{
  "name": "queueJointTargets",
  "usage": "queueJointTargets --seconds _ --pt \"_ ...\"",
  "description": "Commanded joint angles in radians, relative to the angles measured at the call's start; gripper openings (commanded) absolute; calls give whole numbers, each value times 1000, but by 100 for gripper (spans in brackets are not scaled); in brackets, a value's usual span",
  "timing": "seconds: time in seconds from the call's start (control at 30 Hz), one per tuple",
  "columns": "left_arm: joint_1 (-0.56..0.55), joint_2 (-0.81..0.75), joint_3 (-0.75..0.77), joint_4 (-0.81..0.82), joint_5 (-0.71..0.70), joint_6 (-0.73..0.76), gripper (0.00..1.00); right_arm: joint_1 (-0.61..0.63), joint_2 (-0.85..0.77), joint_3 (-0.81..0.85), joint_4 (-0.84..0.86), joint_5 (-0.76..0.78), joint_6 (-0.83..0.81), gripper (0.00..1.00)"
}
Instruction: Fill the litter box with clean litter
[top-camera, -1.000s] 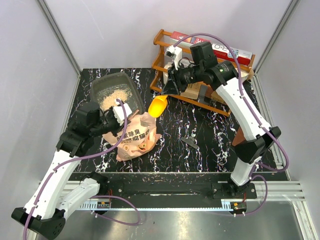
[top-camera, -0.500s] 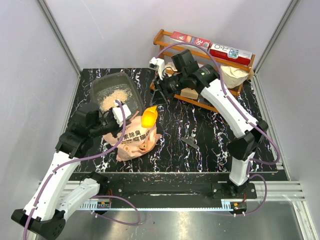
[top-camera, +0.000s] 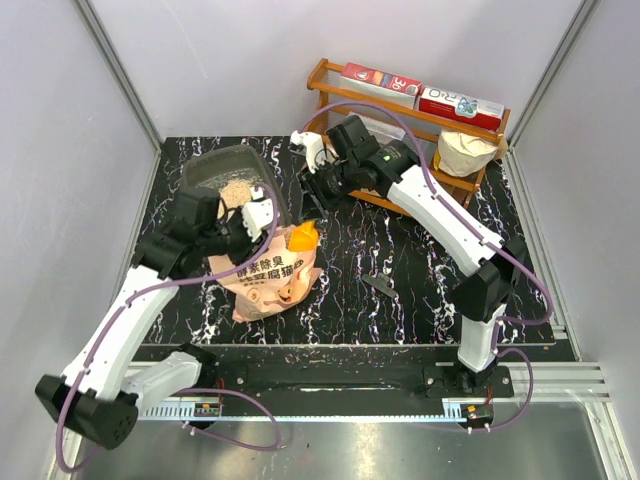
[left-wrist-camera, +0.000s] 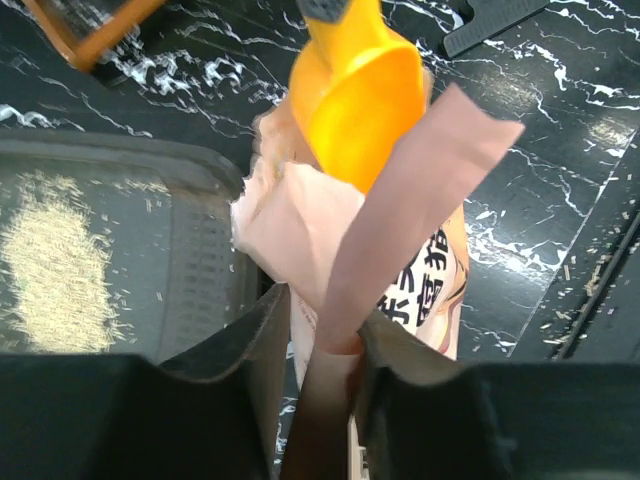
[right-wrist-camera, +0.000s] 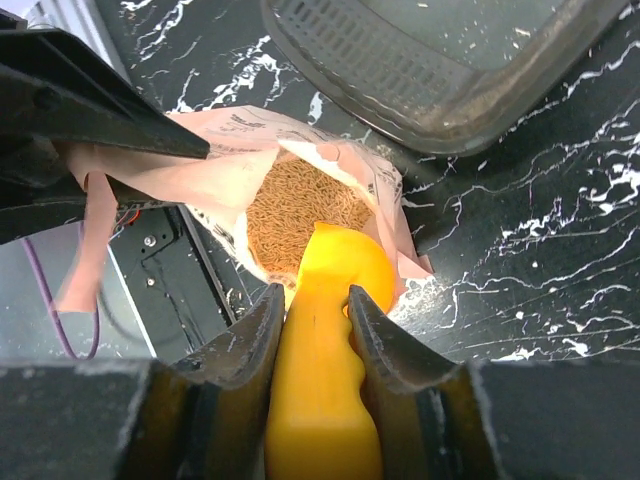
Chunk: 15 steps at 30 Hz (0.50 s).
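The litter box (top-camera: 205, 168) is a dark grey tray at the back left, with a patch of pale clean litter (top-camera: 236, 188) on its floor (left-wrist-camera: 55, 265). The pink bag (top-camera: 270, 278) lies in front of it, mouth open, showing brownish-beige litter (right-wrist-camera: 300, 205) inside. My right gripper (right-wrist-camera: 312, 295) is shut on the handle of the yellow-orange scoop (right-wrist-camera: 320, 400), whose bowl dips into the bag's mouth (top-camera: 305, 235). My left gripper (left-wrist-camera: 325, 310) is at the bag's rim. Its jaws stand apart, with a torn pink strip (left-wrist-camera: 420, 170) of the bag between them.
A wooden rack (top-camera: 330, 72) at the back right carries two cartons (top-camera: 380, 80) and a white sack (top-camera: 465, 152). A small dark flat piece (top-camera: 378, 285) lies on the black marbled table right of the bag. Grey walls close in both sides.
The right arm has carried the scoop left and down into the bag's mouth. The left gripper has moved only slightly, and its jaws have closed and then spread again.
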<state>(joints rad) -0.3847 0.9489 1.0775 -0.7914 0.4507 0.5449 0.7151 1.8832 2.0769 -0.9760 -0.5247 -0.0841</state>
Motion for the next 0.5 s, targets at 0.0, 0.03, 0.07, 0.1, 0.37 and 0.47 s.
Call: queueJointTargets --seconds 0.0,0.03,0.07,0.1,0.37,0.47 --pt "1 90 94 -57 38 6 24 20 -64 -75 16 95 105 0" --pt "1 90 96 -55 52 10 19 20 -71 -84 22 92 109 0" --pt "0 87 93 -57 74 13 7 21 -76 -92 45 86 109 0" --pt "-2 83 91 -55 80 10 1 20 -82 -104 60 83 112 0" --pt "-8 -1 90 36 101 -80 0 20 19 -20 40 199 248 0" --pt "-16 -38 78 90 118 -135 0 24 24 -32 20 445 335 0"
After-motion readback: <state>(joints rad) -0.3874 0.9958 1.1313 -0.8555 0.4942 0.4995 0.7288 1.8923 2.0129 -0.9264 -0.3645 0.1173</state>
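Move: The litter bag's mouth lies about 6 cm to the left of my right hand, 3 cm back and some 12 cm below; that hand already holds the yellow scoop, its bowl at the mouth. From the same hand the litter box is roughly 19 cm left, 14 cm ahead, and the grey scraper about 16 cm right, 7 cm back, both some 21 cm down. My left hand has the bag rim right between its half-open fingers, with the mouth about 7 cm right, 2 cm ahead and 8 cm below. I lower my right hand about 3 cm, mostly at the start, dipping the scoop bowl into the bag's mouth, then ease slightly forward as the wrist turns some 15 degrees clockwise, grip unchanged. Meanwhile my left hand nudges forward and down a centimetre, shuts its fingers to pinch the bag rim, then draws it back about 2 cm and up a little. ##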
